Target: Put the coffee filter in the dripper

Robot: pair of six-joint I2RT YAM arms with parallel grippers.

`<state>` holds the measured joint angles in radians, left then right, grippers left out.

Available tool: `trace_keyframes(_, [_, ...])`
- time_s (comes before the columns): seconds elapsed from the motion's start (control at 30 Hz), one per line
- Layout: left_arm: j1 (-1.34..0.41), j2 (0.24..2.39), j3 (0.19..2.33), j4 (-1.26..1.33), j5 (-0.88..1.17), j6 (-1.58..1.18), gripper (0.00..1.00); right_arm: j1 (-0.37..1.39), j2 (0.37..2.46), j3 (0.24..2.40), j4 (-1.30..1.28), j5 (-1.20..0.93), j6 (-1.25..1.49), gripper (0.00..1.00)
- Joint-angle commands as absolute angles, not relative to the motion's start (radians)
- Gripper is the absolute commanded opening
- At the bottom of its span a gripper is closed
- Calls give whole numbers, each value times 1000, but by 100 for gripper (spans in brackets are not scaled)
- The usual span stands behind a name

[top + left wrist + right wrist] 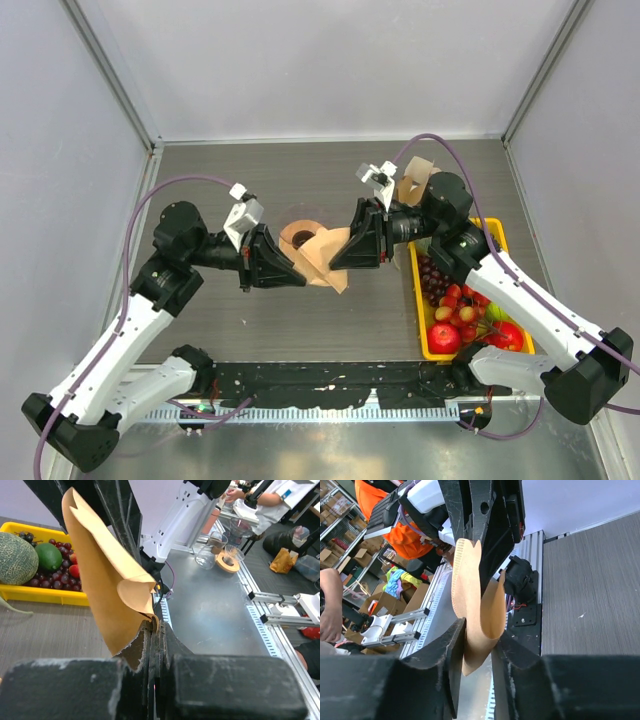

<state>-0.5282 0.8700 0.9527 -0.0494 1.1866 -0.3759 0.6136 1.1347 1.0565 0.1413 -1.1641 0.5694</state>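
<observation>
The coffee filter (pixel 326 262), a tan paper cone, hangs above the table between my two grippers. My left gripper (pixel 298 272) is shut on one edge of it; in the left wrist view the filter (pixel 102 587) rises out of the closed gripper (pixel 153 626). My right gripper (pixel 337 260) is closing on the opposite side. In the right wrist view the bowed filter (pixel 470 590) sits in the gripper (pixel 479 641), touching both fingers. The dripper (pixel 298 236), with its orange-brown collar, stands on the table just behind the filter, partly covered by it.
A yellow fruit tray (pixel 424 345) with grapes, apples and other fruit lies at the right, under my right arm. A bunch of brown paper (pixel 414 186) stands behind the right gripper. The tray (pixel 45 596) with a melon (pixel 15 557) shows in the left wrist view.
</observation>
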Motion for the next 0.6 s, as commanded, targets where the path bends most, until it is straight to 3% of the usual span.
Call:
trace_keyframes(0.0, [-531,848,1006,-152,1224,-276,0,607,1135,1095,161,-1158,554,25])
trace_keyframes(0.13, [-532,845,1035,-290,1244,-145,0,604,1138,1097,161,-1160,551,10])
trace_keyframes(0.27, [-535,842,1084,-477,1240,30,0,604,1143,1098,153,-1173,540,5])
trace_keyframes(0.3, [-537,842,1092,-510,1229,64,5,606,1146,1100,149,-1175,535,5])
trace_keyframes(0.43, [-543,839,1118,-531,1166,69,51,612,1149,1091,152,-1175,537,5])
trace_keyframes(0.47, [-546,839,1123,-528,1154,60,59,614,1152,1089,156,-1178,543,5])
trace_keyframes(0.57, [-558,853,1131,-500,1123,31,68,627,1149,1077,169,-1170,545,5])
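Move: Between the two raised hands hangs the coffee filter, its middle some 3 cm to the right of the left hand and 3 cm ahead, about level in height. From the right hand the filter lies about 3 cm left and level with it. The dripper stands some 10 cm ahead of the right hand, 7 cm left and 22 cm below. The fruit crate's middle is roughly 32 cm right, 7 cm ahead and 30 cm below. Shutting its part-open fingers on the coffee filter, the right hand pinches the paper while staying nearly in place. The left hand, at first still pinching its side, eases about 2 cm back and left and slightly down, rolling about 10 degrees, and opens its fingers wide once the right grip has closed, letting go. ##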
